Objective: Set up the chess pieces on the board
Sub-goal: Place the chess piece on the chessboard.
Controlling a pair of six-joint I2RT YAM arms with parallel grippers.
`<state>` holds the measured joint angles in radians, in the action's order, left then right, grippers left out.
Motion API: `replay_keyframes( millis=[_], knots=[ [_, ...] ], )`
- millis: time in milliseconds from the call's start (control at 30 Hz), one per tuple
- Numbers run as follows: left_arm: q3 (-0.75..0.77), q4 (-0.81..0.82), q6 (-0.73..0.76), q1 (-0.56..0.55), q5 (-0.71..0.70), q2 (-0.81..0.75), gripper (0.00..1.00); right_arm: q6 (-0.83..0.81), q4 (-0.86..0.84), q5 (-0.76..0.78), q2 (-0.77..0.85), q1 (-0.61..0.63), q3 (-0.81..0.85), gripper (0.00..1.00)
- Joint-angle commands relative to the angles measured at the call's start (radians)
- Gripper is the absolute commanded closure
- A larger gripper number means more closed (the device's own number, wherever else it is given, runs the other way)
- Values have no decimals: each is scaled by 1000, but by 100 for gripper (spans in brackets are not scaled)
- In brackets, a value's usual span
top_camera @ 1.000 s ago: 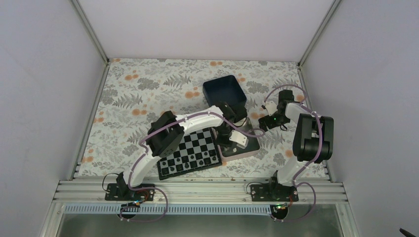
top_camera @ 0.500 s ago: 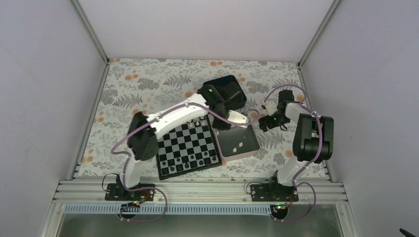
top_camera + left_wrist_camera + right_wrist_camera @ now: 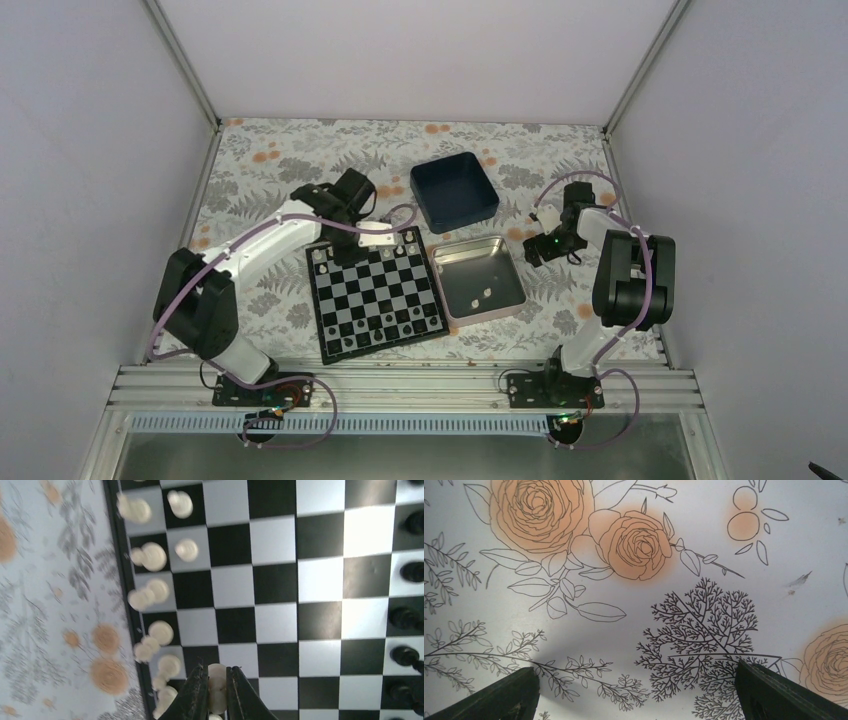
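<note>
The board [image 3: 372, 292] lies flat in the middle of the table. In the left wrist view several cream chess pieces [image 3: 150, 556] stand along the board's [image 3: 280, 580] left edge, and black pieces [image 3: 407, 572] line its right edge. My left gripper [image 3: 378, 238] hovers over the board's far edge. It [image 3: 216, 672] is shut on one cream piece [image 3: 216, 690], held above a square near that cream row. My right gripper [image 3: 534, 249] stands to the right of the tin. Its [image 3: 636, 680] fingers are wide open over the floral cloth with nothing between them.
A silver tin [image 3: 470, 248] sits right of the board with two cream pieces [image 3: 483, 293] inside. A dark blue box [image 3: 455, 190] stands behind it. The left arm's elbow [image 3: 200, 300] rises left of the board. Grey walls close in the table.
My left arm has swung from over the tin leftward to the board's far edge, carrying the cream piece. The right arm has stayed still.
</note>
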<state>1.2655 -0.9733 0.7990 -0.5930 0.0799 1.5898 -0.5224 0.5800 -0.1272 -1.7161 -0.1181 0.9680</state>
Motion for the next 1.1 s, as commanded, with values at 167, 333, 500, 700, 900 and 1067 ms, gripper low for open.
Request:
replay_keyframes(
  millis=[167,333,500,700,900,1067],
  knots=[
    [-210,155,11,90,-3,-77,92,7,14,-12,-15,6,15,0],
    [-262,204,28,132,-1,-66,92,9,14,-9,-19,6,15,0],
    [-292,226,46,166,-5,-40,92,10,13,-7,-20,7,15,0],
    [-314,251,65,202,-11,-22,92,12,13,-5,-25,6,15,0],
    [-312,263,78,230,2,-2,92,12,11,-2,-26,6,15,0],
    [-308,264,80,231,10,13,92,10,11,1,-30,6,13,0]
  ],
)
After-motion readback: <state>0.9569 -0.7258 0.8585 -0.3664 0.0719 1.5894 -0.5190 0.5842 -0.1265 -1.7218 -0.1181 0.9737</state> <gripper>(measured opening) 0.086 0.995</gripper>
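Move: The left hand holds a white pawn; the empty square g2 lies about 8 cm to its left, 1 cm ahead and 11 cm below. The white pawn on h2 stands 3 cm left of that square, level with it. The g1 knight is some 4 cm beyond the square, with the h1 rook about 3 cm to the knight's left. From the right hand, g2 lies roughly 49 cm left and 4 cm back, at about its own height. Bring the left gripper left and down in one slanting glide, about 8 cm each way, quick at first and then easing off, to carry the held pawn down over g2, beside the h2 pawn. Turn the wrist some 10 degrees counter-clockwise on the way and keep the fingers shut on the pawn. ##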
